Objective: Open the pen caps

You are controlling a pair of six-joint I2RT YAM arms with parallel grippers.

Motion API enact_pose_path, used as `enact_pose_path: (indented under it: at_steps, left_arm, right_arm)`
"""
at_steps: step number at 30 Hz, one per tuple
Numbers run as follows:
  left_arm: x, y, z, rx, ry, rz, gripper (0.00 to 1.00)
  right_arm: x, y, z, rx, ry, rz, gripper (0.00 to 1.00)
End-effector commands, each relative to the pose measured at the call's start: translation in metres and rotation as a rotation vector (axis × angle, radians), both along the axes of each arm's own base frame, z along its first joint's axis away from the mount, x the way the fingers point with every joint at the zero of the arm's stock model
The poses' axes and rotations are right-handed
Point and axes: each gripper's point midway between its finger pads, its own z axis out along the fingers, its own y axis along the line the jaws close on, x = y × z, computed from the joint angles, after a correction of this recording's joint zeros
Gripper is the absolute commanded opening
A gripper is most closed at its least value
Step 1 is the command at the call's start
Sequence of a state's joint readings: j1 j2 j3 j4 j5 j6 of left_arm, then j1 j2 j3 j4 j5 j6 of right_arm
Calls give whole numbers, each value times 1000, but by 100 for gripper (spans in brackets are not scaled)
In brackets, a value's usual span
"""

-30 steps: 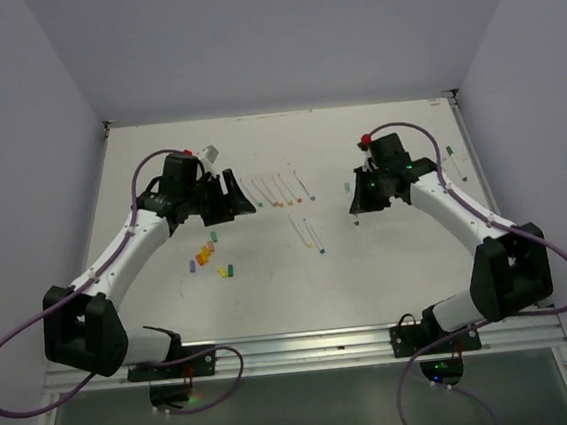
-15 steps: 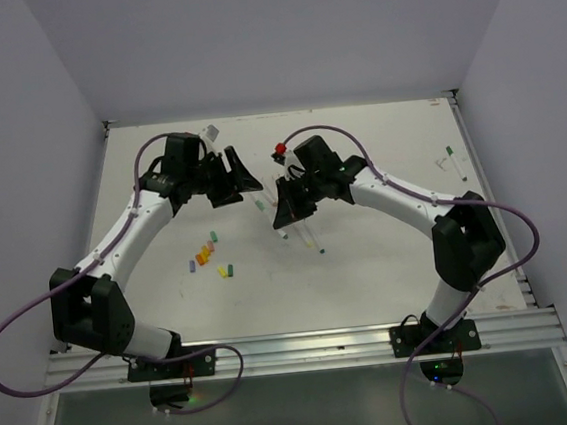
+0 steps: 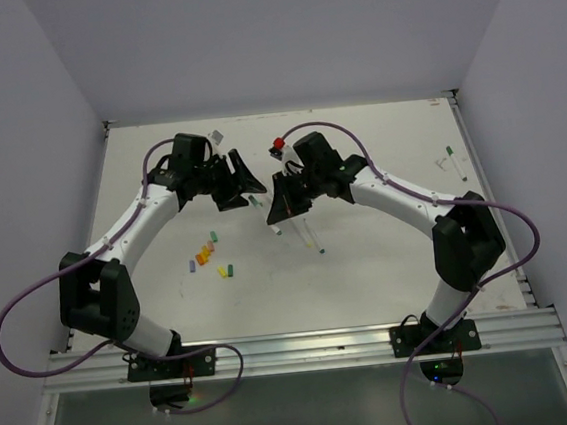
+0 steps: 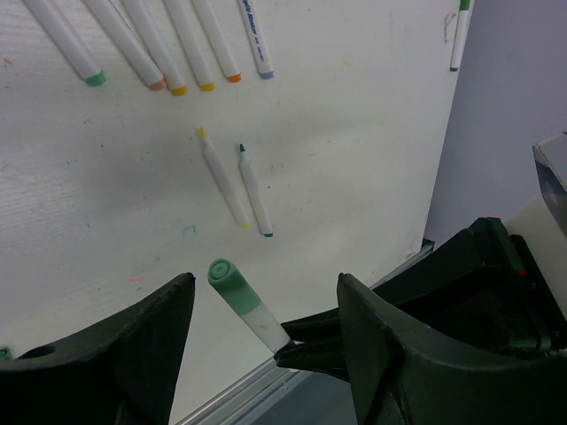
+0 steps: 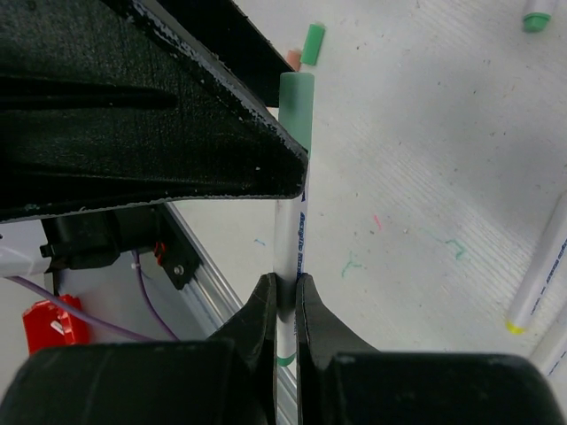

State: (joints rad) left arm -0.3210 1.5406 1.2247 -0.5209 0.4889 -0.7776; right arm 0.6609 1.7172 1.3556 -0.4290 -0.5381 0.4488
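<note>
My right gripper is shut on the white barrel of a pen and holds it above the table. The pen's green cap points up between the fingers of my left gripper, which is open and touches neither side of the cap. From above, the two grippers meet at the table's centre back, left gripper and right gripper. Two uncapped pens lie side by side on the table. Several loose pen caps lie to the left.
A row of several uncapped pens lies at the back behind the grippers. One more pen rests near the table's right edge. Both arms arch in over the table's left and right halves.
My right arm has swung left from the right half to the centre, carrying the pen. My left gripper has shifted right to meet it, so the cap now sits between its open fingers.
</note>
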Motion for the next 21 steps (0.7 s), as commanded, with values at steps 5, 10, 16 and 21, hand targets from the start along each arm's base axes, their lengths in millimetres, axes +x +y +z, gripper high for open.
enact_pose_path:
  at_steps: [5,10,16,21]
  left_arm:
    - [-7,-6,1,-67,58,3,62]
    - [-10,-6,0,-72,62,3,51]
    - [-9,-7,1,-74,59,0,40]
    - [-9,-6,-1,-70,62,1,38]
  right_arm:
    - [4,11,21,65,-44,20,0]
    - [4,14,23,78,-44,22,0]
    - [0,15,20,78,-42,27,0]
    - [-6,14,18,76,-34,32,0]
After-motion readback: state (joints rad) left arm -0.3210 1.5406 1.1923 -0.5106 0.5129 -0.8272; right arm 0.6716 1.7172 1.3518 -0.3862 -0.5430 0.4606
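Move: At the left hand's open fingertips, some 1 cm forward of its hand point and 1 cm above, is the green cap of the pen. The right hand already grips that pen's barrel, and the cap lies about 5 cm forward, 4 cm left and 4 cm above that hand. From the left hand, two opened pens lie about 5 cm ahead and 13 cm right, the loose caps some 2 cm ahead and 12 cm left, all roughly 17 cm below. Closing around the green cap from either side, the left fingers narrow from about two-thirds open to some two-fifths, without yet pinching it. The left hand meanwhile eases back and down about 1 cm in all, barely tipping. The right hand keeps its shut grip low on the pen's barrel and creeps left and up by about 1 cm, pushing the cap end farther in between the left fingers. ##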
